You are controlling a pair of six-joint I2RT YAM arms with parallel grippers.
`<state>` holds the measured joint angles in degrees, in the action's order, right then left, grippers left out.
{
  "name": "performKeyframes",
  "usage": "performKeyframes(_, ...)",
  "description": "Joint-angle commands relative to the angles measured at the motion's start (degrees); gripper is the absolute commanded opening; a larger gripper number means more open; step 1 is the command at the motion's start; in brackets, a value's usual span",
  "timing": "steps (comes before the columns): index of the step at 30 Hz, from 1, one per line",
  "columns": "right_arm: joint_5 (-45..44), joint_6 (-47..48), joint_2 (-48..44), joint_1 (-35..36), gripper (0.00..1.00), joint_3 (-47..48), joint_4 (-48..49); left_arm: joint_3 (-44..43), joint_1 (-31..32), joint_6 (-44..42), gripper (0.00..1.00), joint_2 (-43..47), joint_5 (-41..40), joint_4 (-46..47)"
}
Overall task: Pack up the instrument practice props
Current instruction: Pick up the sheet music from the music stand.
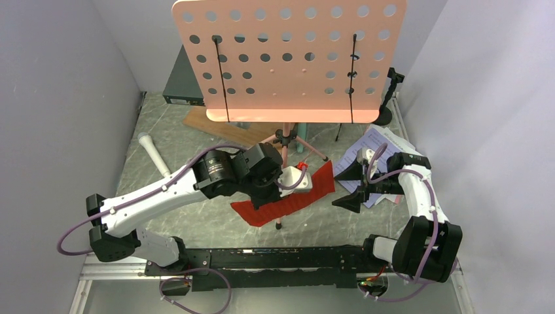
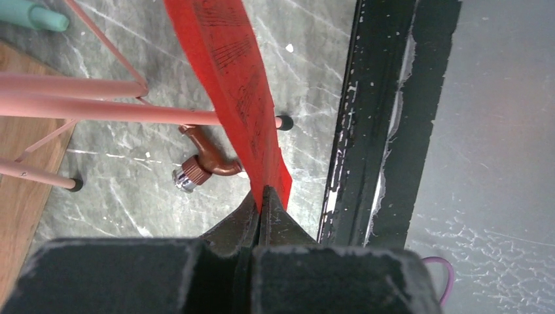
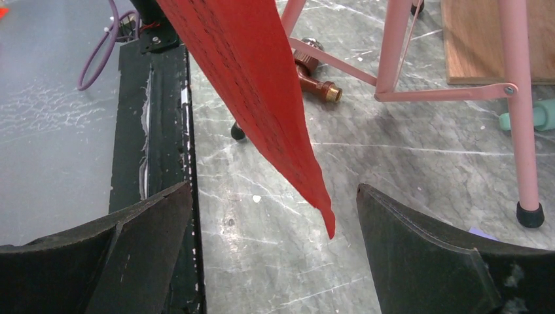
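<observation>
My left gripper (image 2: 263, 196) is shut on the edge of a red sheet-music page (image 2: 235, 78), which hangs over the middle of the table (image 1: 196, 222). My right gripper (image 3: 275, 203) is open, and the page's free corner (image 3: 327, 219) dangles between its fingers (image 3: 419, 235) without touching them. The pink perforated music desk (image 1: 288, 59) stands on its pink tripod legs (image 1: 298, 140) behind. White pages (image 1: 378, 145) lie under the right arm. A white microphone (image 1: 154, 154) lies at the left and a mint one (image 3: 533, 118) by a leg. A black mic mount (image 1: 391, 85) stands at the back right.
A dark grey box (image 1: 183, 82) and a wooden board (image 1: 216, 124) sit behind the stand. A small brown fitting (image 2: 206, 160) lies on the marble under the red page. The black rail (image 2: 379, 131) runs along the near table edge. Grey walls close in on both sides.
</observation>
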<state>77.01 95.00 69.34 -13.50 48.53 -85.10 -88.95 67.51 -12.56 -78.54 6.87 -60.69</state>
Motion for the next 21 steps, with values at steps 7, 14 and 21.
performKeyframes(7,2.28,3.54,-0.38,1.49,1.00,-0.05,-0.76,0.26,-0.88,-0.32,0.00,0.67,-2.04,3.53)
performKeyframes(14,3.04,5.85,-2.27,1.98,0.99,-1.37,-0.74,0.87,-1.04,0.34,0.00,0.19,-1.93,4.52)
performKeyframes(21,3.48,6.81,-3.94,2.44,0.01,-1.13,-0.77,2.90,-4.92,4.06,0.00,0.62,0.58,8.43)
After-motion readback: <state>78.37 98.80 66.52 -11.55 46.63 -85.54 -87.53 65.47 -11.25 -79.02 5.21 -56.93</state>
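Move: The left hand already holds the red sheet music. Its free end is about 3 cm ahead of the right hand point and 2 cm left, near its height. The open right fingers are some 22 cm right of the left hand, about 3 cm ahead and 5 cm lower. The copper faucet is about 4 cm ahead, 1 cm right and 20 cm below the left hand. The blue sheets are roughly 11 cm ahead, 13 cm right and 15 cm below the right hand. Back and to its left, about 1 cm each, the right hand eases up to the free end of the red sheet music, and late on its wide-open fingers start to close around that end, getting a little under halfway shut. The left hand keeps its pinch on the sheet and shifts some 2 cm forward. ##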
